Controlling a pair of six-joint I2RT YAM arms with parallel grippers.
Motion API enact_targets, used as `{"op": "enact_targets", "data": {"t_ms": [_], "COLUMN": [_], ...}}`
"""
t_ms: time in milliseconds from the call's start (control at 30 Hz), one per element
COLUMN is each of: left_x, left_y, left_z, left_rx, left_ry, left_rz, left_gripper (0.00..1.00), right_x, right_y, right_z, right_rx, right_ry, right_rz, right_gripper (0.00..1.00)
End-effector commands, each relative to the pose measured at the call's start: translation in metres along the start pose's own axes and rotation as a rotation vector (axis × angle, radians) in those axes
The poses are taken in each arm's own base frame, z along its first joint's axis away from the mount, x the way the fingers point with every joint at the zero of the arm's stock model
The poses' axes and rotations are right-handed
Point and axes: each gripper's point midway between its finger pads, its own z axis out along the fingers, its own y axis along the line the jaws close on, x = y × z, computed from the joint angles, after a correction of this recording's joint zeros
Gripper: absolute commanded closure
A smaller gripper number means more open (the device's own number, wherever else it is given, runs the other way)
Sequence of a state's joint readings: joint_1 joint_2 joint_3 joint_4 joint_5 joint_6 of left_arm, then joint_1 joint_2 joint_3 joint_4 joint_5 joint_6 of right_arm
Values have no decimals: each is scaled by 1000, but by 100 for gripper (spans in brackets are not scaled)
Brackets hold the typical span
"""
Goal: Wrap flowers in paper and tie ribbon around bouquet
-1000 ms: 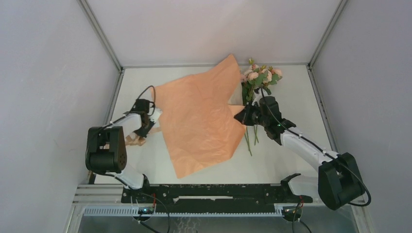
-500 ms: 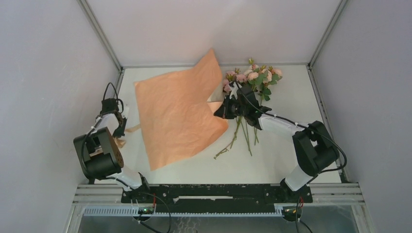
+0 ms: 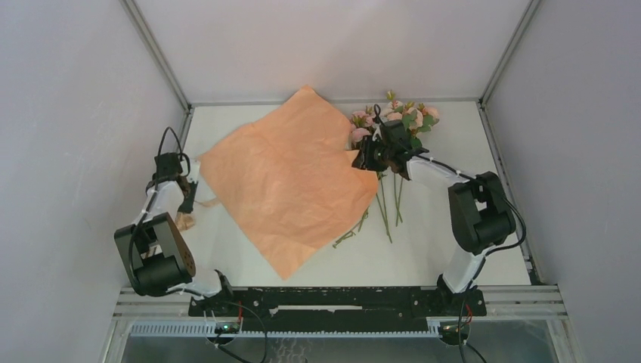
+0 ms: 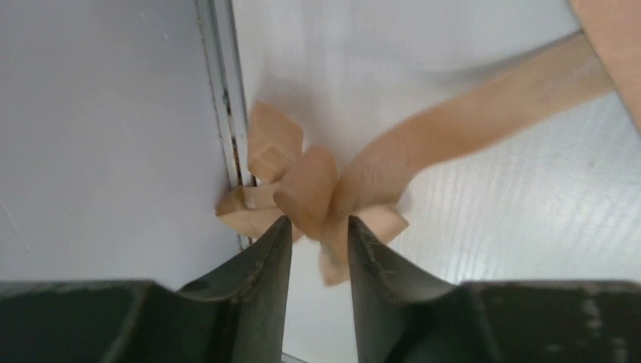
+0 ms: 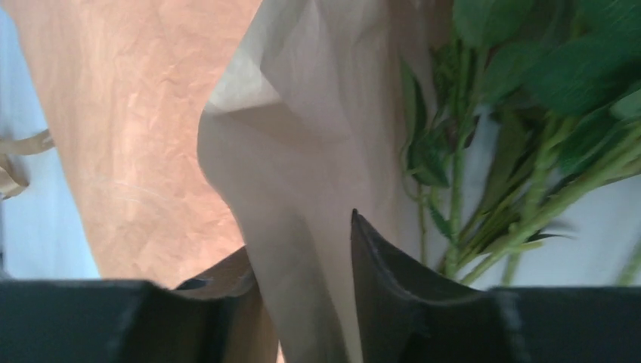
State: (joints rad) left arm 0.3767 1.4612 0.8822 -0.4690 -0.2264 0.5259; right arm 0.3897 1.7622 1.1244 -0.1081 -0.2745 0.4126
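The tan paper (image 3: 291,181) lies spread as a diamond in the middle of the table. My right gripper (image 3: 364,160) is at its right corner, beside the flowers (image 3: 393,117). In the right wrist view a raised fold of the paper (image 5: 302,136) runs loosely between the parted jaws of the right gripper (image 5: 299,234), with green stems (image 5: 461,189) just to the right. My left gripper (image 3: 187,198) is by the left wall. In its wrist view the jaws of the left gripper (image 4: 318,221) stand narrowly apart around the bunched ribbon (image 4: 310,189), with a gap showing.
The enclosure's left wall and its metal rail (image 4: 227,113) run right beside the ribbon bunch. One ribbon strand (image 3: 207,202) reaches toward the paper's left edge. The flower stems (image 3: 387,208) lie on the table to the right of the paper, one partly under it.
The lifted paper has come down flat and turned. My right gripper moved toward the blooms and its jaws parted. The left jaws widened slightly at the ribbon.
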Motion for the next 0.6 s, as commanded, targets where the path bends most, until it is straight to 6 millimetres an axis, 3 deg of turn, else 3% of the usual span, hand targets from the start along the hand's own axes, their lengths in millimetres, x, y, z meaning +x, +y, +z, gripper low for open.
{"op": "enact_targets", "data": {"t_ms": [0,133,233,333,400,467,567], "left_x": [4,1,-10,-29,-43,-56,-74], "left_y": [-20,-40,-56,-81,-107,-128,-156], "left_z": [-21,-43,-64,-84,-92,-92,-80], "left_rx": [74,100,114,165,211,214,196], "left_ry": [-36,-74,-124,-207,-254,-273,-272], "left_rz": [67,188,257,308,374,431,496], "left_gripper": [51,26,19,19,19,19,19], "right_x": [-42,-60,-58,-49,-44,-41,-39], "right_y": [-10,-58,-96,-123,-137,-150,-160], "right_z": [-41,-92,-111,-104,-92,-81,-62], "right_rx": [112,321,428,448,439,442,420], "right_ry": [-99,-183,-200,-157,-125,-106,-72], "right_rz": [-108,-74,-13,40,81,116,144], "right_gripper": [51,45,45,45,33,24,24]}}
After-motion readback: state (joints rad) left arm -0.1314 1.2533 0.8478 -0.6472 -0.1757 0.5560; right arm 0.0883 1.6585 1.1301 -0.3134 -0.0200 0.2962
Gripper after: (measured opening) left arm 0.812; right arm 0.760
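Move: The right hand's next target, the outermost flower stem, lies some 15 cm to its right, 2 cm ahead and 7 cm below; the pink blooms sit about 15 cm ahead and 10 cm right, and the lifted paper corner is right at its fingertips. The left hand has the ribbon bunch about 4 cm below and 2 cm left, while the paper's middle is roughly 30 cm to its right and 8 cm ahead, 5 cm down. Open the right fingers further to come free of the paper corner, swing that hand about 18 cm right over the stems, rising some 7 cm and then sinking nearly as far, turning it clockwise, down towards the outermost stem. Meanwhile open the left gripper wide and carry it roughly 16 cm right, away from the ribbon and over the paper's near-left edge, rising slightly and turning some 30 degrees clockwise. ##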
